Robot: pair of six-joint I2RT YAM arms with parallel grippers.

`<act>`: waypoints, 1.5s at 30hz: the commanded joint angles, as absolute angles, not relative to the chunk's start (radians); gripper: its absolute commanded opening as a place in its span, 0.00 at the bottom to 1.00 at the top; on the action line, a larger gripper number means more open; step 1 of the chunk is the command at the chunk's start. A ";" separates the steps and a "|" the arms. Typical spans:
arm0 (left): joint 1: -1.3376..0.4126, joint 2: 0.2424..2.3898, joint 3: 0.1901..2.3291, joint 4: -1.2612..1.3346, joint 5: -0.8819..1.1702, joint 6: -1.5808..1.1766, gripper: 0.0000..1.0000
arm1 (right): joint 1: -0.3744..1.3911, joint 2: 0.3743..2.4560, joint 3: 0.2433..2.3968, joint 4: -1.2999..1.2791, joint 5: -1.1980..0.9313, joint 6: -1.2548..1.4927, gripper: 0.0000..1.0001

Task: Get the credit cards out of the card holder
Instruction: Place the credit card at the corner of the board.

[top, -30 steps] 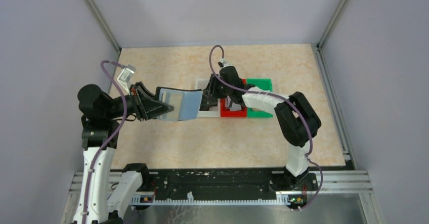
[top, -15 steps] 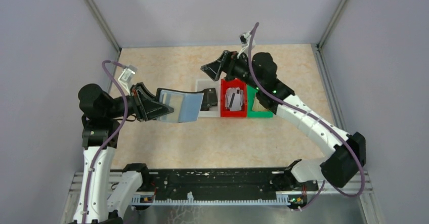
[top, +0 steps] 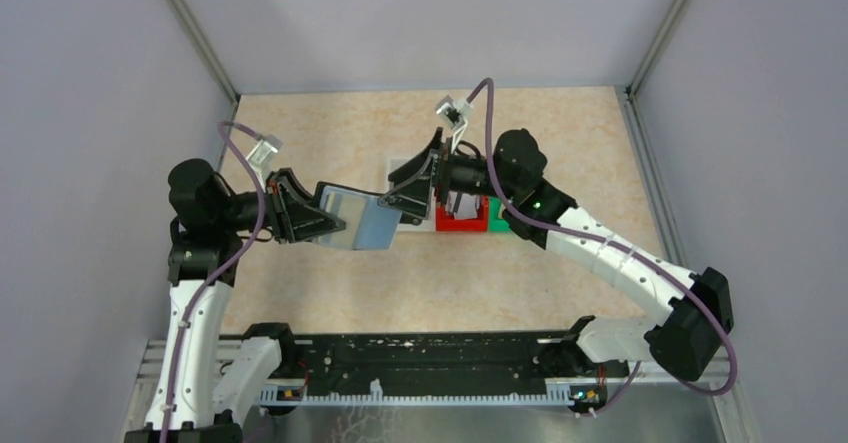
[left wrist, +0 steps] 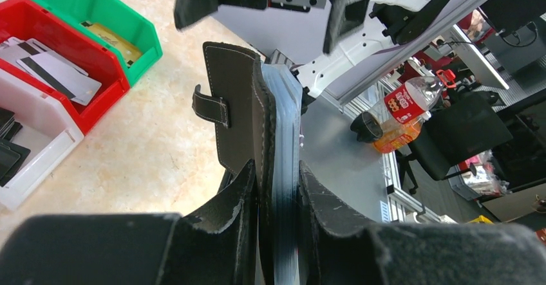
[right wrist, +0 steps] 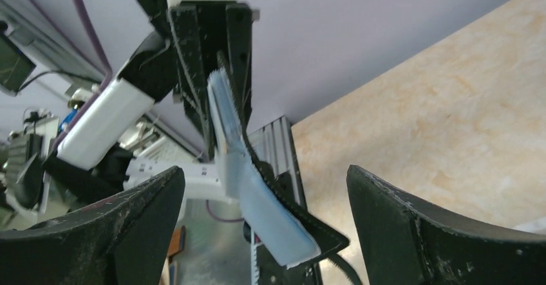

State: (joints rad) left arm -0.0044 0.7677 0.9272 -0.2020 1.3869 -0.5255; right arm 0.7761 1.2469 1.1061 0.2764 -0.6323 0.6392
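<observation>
My left gripper is shut on the card holder, a black folding wallet with grey-blue inner slots, and holds it in the air, open end toward the right arm. In the left wrist view the card holder stands edge-on between my fingers, its snap tab on the left. My right gripper is open, with its jaws on either side of the holder's free end and not touching it. Grey-white credit cards lie in the red bin. A gold card lies in the green bin.
A white bin with dark items stands beside the red bin and green bin, at mid-table under my right gripper. Grey walls enclose the table on three sides.
My right gripper went from the wallet out over the bins, then came back, open, to the holder's free end. My left arm shifted the holder slightly right and tilted it.
</observation>
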 commanded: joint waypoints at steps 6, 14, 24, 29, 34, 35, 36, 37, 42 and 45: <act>-0.006 0.767 0.927 -0.238 1.469 -0.450 0.00 | 0.837 1.221 1.064 0.379 -0.768 0.616 0.91; -0.006 0.777 0.926 -0.271 1.519 -0.422 0.00 | 0.843 1.270 1.105 0.352 -0.836 0.572 0.83; -0.007 0.782 0.934 -0.374 1.505 -0.296 0.00 | 0.903 1.377 1.220 0.273 -0.890 0.537 0.56; -0.007 0.798 0.963 -0.517 1.473 -0.145 0.00 | 0.913 1.392 1.212 0.287 -0.887 0.555 0.34; -0.006 0.821 0.978 -0.625 1.384 0.013 0.12 | 0.913 1.386 1.196 0.264 -0.861 0.559 0.11; -0.006 0.822 0.974 -0.631 1.364 0.033 0.19 | 0.913 1.382 1.193 0.247 -0.844 0.555 0.06; -0.006 0.824 0.966 -0.633 1.345 0.046 0.23 | 0.913 1.378 1.187 0.231 -0.826 0.554 0.02; -0.007 0.824 0.960 -0.635 1.330 0.057 0.25 | 0.913 1.373 1.176 0.222 -0.813 0.554 0.00; -0.006 0.830 0.945 -0.649 1.302 0.081 0.52 | 0.912 1.322 1.089 0.226 -0.757 0.595 0.00; -0.006 0.832 0.929 -0.646 1.303 0.073 0.64 | 0.907 1.289 1.034 0.253 -0.727 0.635 0.00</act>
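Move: Still held in the left gripper, the open card holder has its middle about 3 cm to the right of that hand and 1 cm farther out. From the wide-open, empty right gripper, the holder's middle lies roughly 5 cm to the left, 4 cm back and 3 cm lower. Down on the table, about 33 cm below the right hand, the white tray is 18 cm ahead and 1 cm to the right; the red tray is level with the white one, 11 cm to the right. Bring the right gripper back about 6 cm and left 4 cm to the holder's free right part, swinging its fingers some 20 degrees counter-clockwise, and shut them until they pinch the leaves. Keep sinking with both hands, right about 8 cm in all and left 5 cm; ease the left slightly back, then forward, opening its fingers at the end to release the holder's left end. ##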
